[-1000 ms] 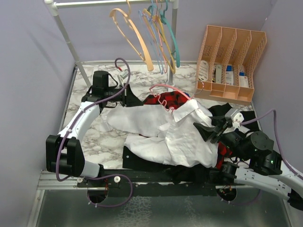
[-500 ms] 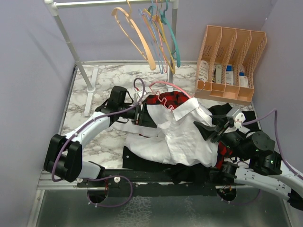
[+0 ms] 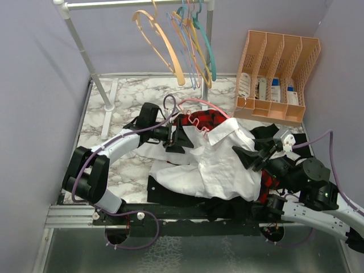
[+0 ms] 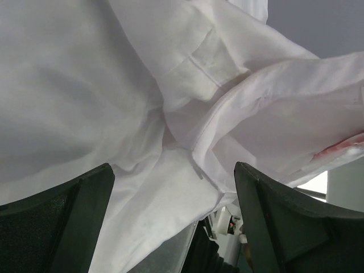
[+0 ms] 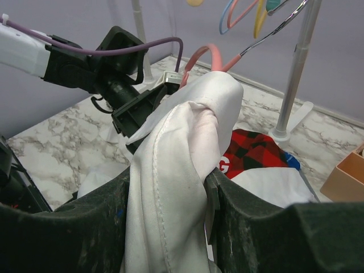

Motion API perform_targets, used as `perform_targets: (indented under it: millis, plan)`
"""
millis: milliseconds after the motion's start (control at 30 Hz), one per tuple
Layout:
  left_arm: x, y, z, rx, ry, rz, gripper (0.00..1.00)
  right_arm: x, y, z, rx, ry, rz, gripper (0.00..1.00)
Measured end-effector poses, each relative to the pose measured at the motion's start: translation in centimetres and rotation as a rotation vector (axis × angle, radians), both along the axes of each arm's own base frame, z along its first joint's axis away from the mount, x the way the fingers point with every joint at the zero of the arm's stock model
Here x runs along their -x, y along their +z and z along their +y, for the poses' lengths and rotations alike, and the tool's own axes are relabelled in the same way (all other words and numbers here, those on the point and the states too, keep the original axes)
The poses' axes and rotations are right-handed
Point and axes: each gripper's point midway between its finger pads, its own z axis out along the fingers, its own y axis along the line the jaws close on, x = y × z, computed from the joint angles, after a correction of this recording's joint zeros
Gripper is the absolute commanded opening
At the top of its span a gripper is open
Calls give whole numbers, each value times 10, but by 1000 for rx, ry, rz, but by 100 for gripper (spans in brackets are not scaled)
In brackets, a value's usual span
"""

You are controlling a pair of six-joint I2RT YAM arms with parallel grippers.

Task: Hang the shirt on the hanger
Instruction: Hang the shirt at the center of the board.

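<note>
The white shirt point(image 3: 216, 165) lies crumpled mid-table, its collar toward the back. The pink hanger point(image 3: 198, 103) pokes out at the collar, its wavy arm over red plaid. My right gripper point(image 3: 247, 156) is shut on a bunched shoulder of the shirt point(image 5: 176, 170); the hanger point(image 5: 211, 54) emerges from the top of that fold. My left gripper point(image 3: 183, 136) is open at the shirt's left side near the collar. In its wrist view, white shirt fabric point(image 4: 114, 85) fills the frame and hangs loose between the spread fingers of the left gripper point(image 4: 173, 219).
A red-and-black plaid shirt point(image 3: 207, 118) and a black garment point(image 3: 170, 190) lie under the white one. A rail at the back carries a peach-orange hanger point(image 3: 170, 48) and a teal hanger point(image 3: 207, 51). A peach desk organizer point(image 3: 278, 74) stands back right.
My left gripper has swung right from the table's left side to the shirt's collar area and has opened. The shirt's spread left part is now partly hidden by the gripper. The right arm has not moved.
</note>
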Motion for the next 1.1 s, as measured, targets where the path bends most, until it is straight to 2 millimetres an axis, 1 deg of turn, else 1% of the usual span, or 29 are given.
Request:
perform_targets:
  millis: [100,167,267,433,500,667,800,833,1000,1067,1100]
  plan:
    - [-3,8,-6,-1,9,-3,88,0,0,0,-5,0,5,1]
    - [-4,11,-10,-3,14,0,85,0,0,0,-8,0,8,1]
    - [-3,15,-14,-4,16,18,71,0,0,0,-12,0,11,1]
    - [2,18,-20,-6,14,56,63,1,0,0,-22,0,18,1]
    - [6,17,-22,-9,11,74,57,1,1,-1,-28,-3,18,1]
    - [25,7,-25,-21,-3,137,26,1,2,-5,-35,-11,16,1]
    - [27,8,-27,-4,-2,158,2,1,2,-8,-38,-21,20,1]
    - [26,10,-28,6,-3,156,0,1,2,-8,-38,-22,20,1]
    - [19,22,-31,58,0,132,0,1,1,-9,-39,-24,23,1]
    - [13,26,-29,68,8,110,0,1,1,-8,-37,-23,23,1]
    - [7,29,-26,72,20,93,0,1,1,-8,-34,-22,22,1]
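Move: Just off the left hand's open fingertips hangs the loose front edge of the white shirt, about 4 cm to the right, 2 cm back and nearly level. The pink hanger's free arm is roughly 12 cm ahead, 3 cm right and 6 cm higher; the red plaid cloth lies some 12 cm ahead, 7 cm right and 12 cm below. From the right hand, which holds the shirt, that edge is about 16 cm left, 2 cm ahead and 12 cm lower. Easing about 3 cm to the right and first slightly up, the left hand brings its open fingers around the white shirt's loose front edge, draws back nearly 3 cm and closes them fully to pinch the cloth. It then rises some 2 cm and turns forward again. The right hand keeps its grip on the shirt, shifting barely a centimetre right. ##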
